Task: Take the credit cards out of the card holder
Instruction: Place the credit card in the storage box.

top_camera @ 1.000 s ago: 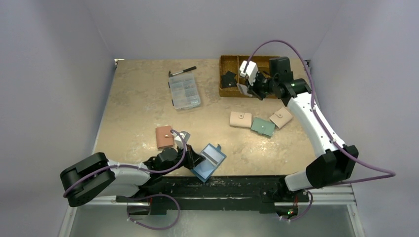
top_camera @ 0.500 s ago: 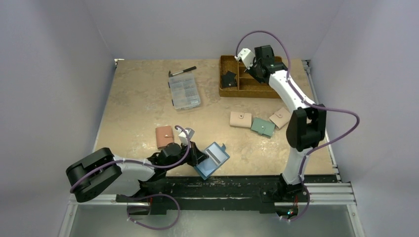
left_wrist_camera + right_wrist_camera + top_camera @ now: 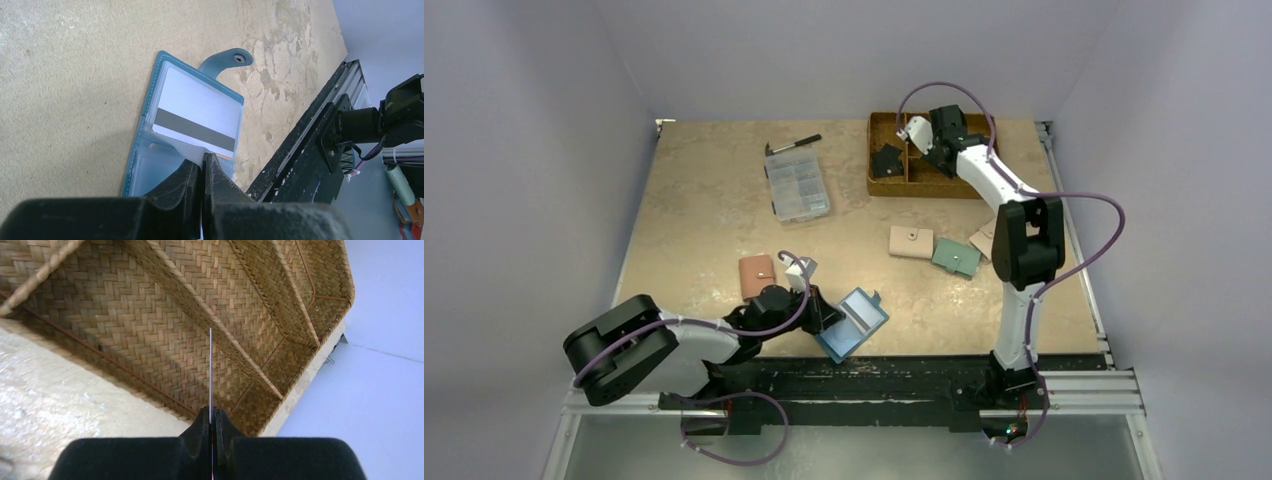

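The card holder [image 3: 854,322], a blue wallet, lies open near the table's front edge. A pale credit card [image 3: 197,117] with a grey stripe sits in its clear sleeve, and the snap tab [image 3: 227,60] points away. My left gripper [image 3: 204,157] is shut, pinching the edge of that clear sleeve [image 3: 165,155]. My right gripper [image 3: 210,412] is shut on a thin credit card [image 3: 210,370] seen edge-on above the wicker basket [image 3: 150,330]. In the top view it [image 3: 921,140] hovers over the basket's middle. A black card [image 3: 886,160] lies in the basket's left compartment.
A clear organiser box [image 3: 797,187] and a hammer [image 3: 794,145] lie at the back left. A pink wallet [image 3: 756,277] is beside my left arm. A beige wallet [image 3: 911,241], a teal-green wallet [image 3: 956,257] and another beige one [image 3: 982,240] lie mid-right. A black rail [image 3: 310,160] borders the front.
My right arm has swung in from the right and folded up, carrying its card leftward over the basket. The left gripper keeps its pinch; the card holder shifted slightly right.
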You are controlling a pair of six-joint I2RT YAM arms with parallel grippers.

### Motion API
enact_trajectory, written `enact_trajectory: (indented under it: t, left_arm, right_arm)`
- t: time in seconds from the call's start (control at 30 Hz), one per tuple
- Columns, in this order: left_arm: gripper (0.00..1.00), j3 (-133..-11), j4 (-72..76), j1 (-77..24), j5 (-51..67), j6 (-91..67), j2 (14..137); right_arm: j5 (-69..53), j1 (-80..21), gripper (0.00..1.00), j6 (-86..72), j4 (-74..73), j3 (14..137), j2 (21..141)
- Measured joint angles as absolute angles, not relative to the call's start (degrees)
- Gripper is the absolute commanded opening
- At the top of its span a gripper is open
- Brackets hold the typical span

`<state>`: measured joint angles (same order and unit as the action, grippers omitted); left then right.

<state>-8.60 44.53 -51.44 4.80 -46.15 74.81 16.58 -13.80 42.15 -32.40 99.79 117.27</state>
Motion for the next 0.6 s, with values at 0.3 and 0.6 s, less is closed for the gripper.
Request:
enact_trajectory:
  t: [0.3, 0.6]
  left_arm:
    - [0.0, -9.3, 46.3, -50.6, 6.2, -47.0, 78.3]
    - [0.0, -11.9, 47.1, -49.8, 8.8, -47.2, 82.0]
  right_arm:
    - [18.3, -13.8, 0.35, 43.3, -30.2, 99.4, 121.3]
    - [6.2, -13.5, 0.47, 39.6, -36.0, 100.2, 120.1]
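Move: The right gripper already holds the white VIP credit card over the storage box. The middle of the near right-hand compartment lies about 3 cm ahead, 2 cm to the right and 11 cm below. The black cards in the box's left compartment lie some 7 cm ahead and 15 cm to the left. The beige card holder is about 14 cm back and 8 cm left of the right gripper. From the left gripper, that compartment is roughly 37 cm ahead and 30 cm right, slightly below. Lower the right gripper about 4 cm into the near right compartment, opening the fingers to nearly half on the way to let the credit card go. Then draw it some 3 cm left and a little back, rolling its left side up about 10 degrees. Keep the left fingers shut on the blue holder's flap while easing that hand about 1 cm right. ##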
